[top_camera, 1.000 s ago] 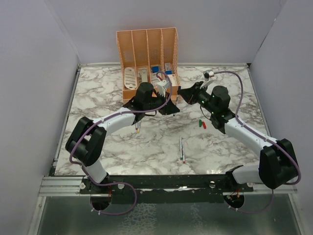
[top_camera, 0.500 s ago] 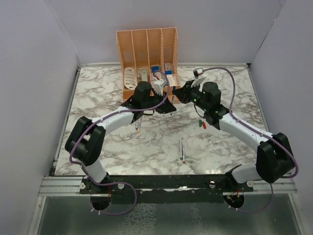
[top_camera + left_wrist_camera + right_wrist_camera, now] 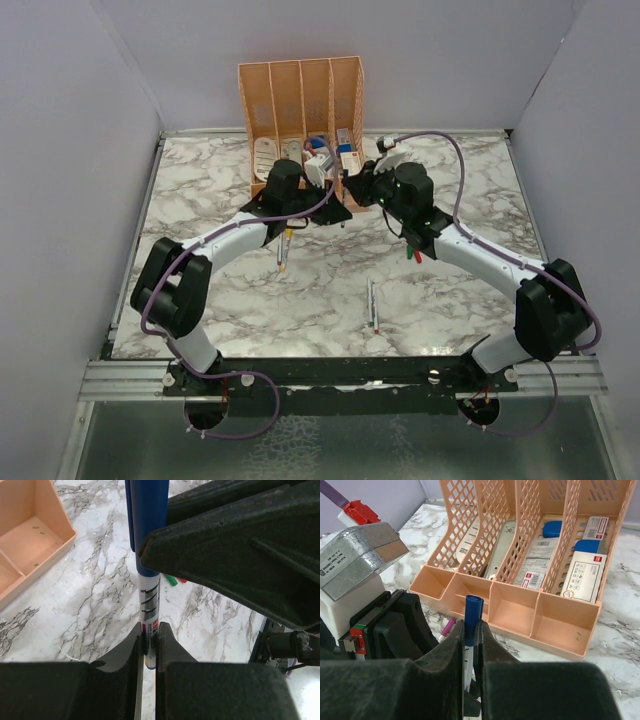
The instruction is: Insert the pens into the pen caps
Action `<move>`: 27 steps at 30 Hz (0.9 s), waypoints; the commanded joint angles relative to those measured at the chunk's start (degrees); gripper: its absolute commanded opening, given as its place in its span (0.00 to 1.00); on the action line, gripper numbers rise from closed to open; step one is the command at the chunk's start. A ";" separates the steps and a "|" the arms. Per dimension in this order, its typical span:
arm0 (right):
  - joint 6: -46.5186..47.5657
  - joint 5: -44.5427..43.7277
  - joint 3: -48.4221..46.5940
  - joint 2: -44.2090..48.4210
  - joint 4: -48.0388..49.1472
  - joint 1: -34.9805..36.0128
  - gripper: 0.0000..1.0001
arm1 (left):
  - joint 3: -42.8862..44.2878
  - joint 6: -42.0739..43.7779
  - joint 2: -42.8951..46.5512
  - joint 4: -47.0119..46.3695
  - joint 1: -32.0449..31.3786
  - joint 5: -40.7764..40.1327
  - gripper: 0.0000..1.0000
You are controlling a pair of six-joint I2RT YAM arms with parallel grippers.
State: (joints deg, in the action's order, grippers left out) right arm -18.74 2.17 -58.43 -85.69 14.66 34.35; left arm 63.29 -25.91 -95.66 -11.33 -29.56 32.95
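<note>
A silver-grey pen [image 3: 149,597] stands between my two grippers, with the dark blue pen cap [image 3: 472,611] over its upper end. My left gripper [image 3: 150,632] is shut on the pen's lower barrel. My right gripper [image 3: 469,626] is shut on the blue cap from the other side. In the top view the left gripper [image 3: 333,212] and right gripper [image 3: 358,190] meet just in front of the organiser, and this pen shows between them. A green cap [image 3: 408,250] and a red cap [image 3: 416,256] lie side by side on the marble under the right forearm.
The orange organiser [image 3: 300,95] with white and blue stationery stands right behind the grippers. Two pens lie by the left forearm, two more at mid-table. A pen with a purple cap [image 3: 447,628] lies near the organiser's front trays [image 3: 512,611].
The right gripper has moved left along with the left gripper. Both have shifted a little left and back toward the organiser.
</note>
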 commanded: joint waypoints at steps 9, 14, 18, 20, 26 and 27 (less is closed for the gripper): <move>-0.86 6.44 -4.92 -5.30 -18.07 4.12 0.20 | -3.71 -2.29 6.88 -7.00 3.21 -4.28 0.00; -0.24 3.39 -8.26 -4.12 -15.95 4.12 0.34 | -4.30 1.77 6.96 9.54 2.71 -10.36 0.00; 1.08 0.67 -10.89 -3.07 -16.46 4.15 0.34 | -3.46 3.23 5.92 21.07 2.76 -16.19 0.00; 1.29 0.34 -11.07 -2.76 -16.38 4.15 0.34 | -2.69 3.78 5.22 23.64 2.75 -17.03 0.00; -0.20 0.29 -10.59 -3.75 -17.30 4.14 0.34 | -0.46 3.29 2.60 31.43 2.76 -19.12 0.00; -0.46 0.17 -10.40 -3.76 -17.51 4.15 0.34 | -0.04 3.51 1.86 32.88 2.76 -19.29 0.00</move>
State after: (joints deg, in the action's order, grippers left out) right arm -18.59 3.73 -68.36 -90.21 -0.69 38.17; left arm 60.07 -23.46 -91.35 13.45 -26.74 17.30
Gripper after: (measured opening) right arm 0.338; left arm 0.089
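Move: Upright in the left fingers, with its blue cap already on, the pen has its middle about 3 cm straight below the right hand, which still grips the cap. From the left hand, the two finished pens lie on the table some 16 cm to the left, 3 cm back and 15 cm down; the rack's front trays are about 10 cm ahead and 8 cm left, 13 cm lower. The green cap lies roughly 20 cm right of the right hand, 3 cm back and 19 cm down. Letting go of the blue cap, the right fingers open about a quarter of their range, while that hand drops and backs off a few centimetres, easing left, then rises some 2 cm. The left hand keeps its pinch on the pen's lower part and carries it about 8 cm left and 8 cm down towards the finished pens, its fingers tipping steeper downward. ##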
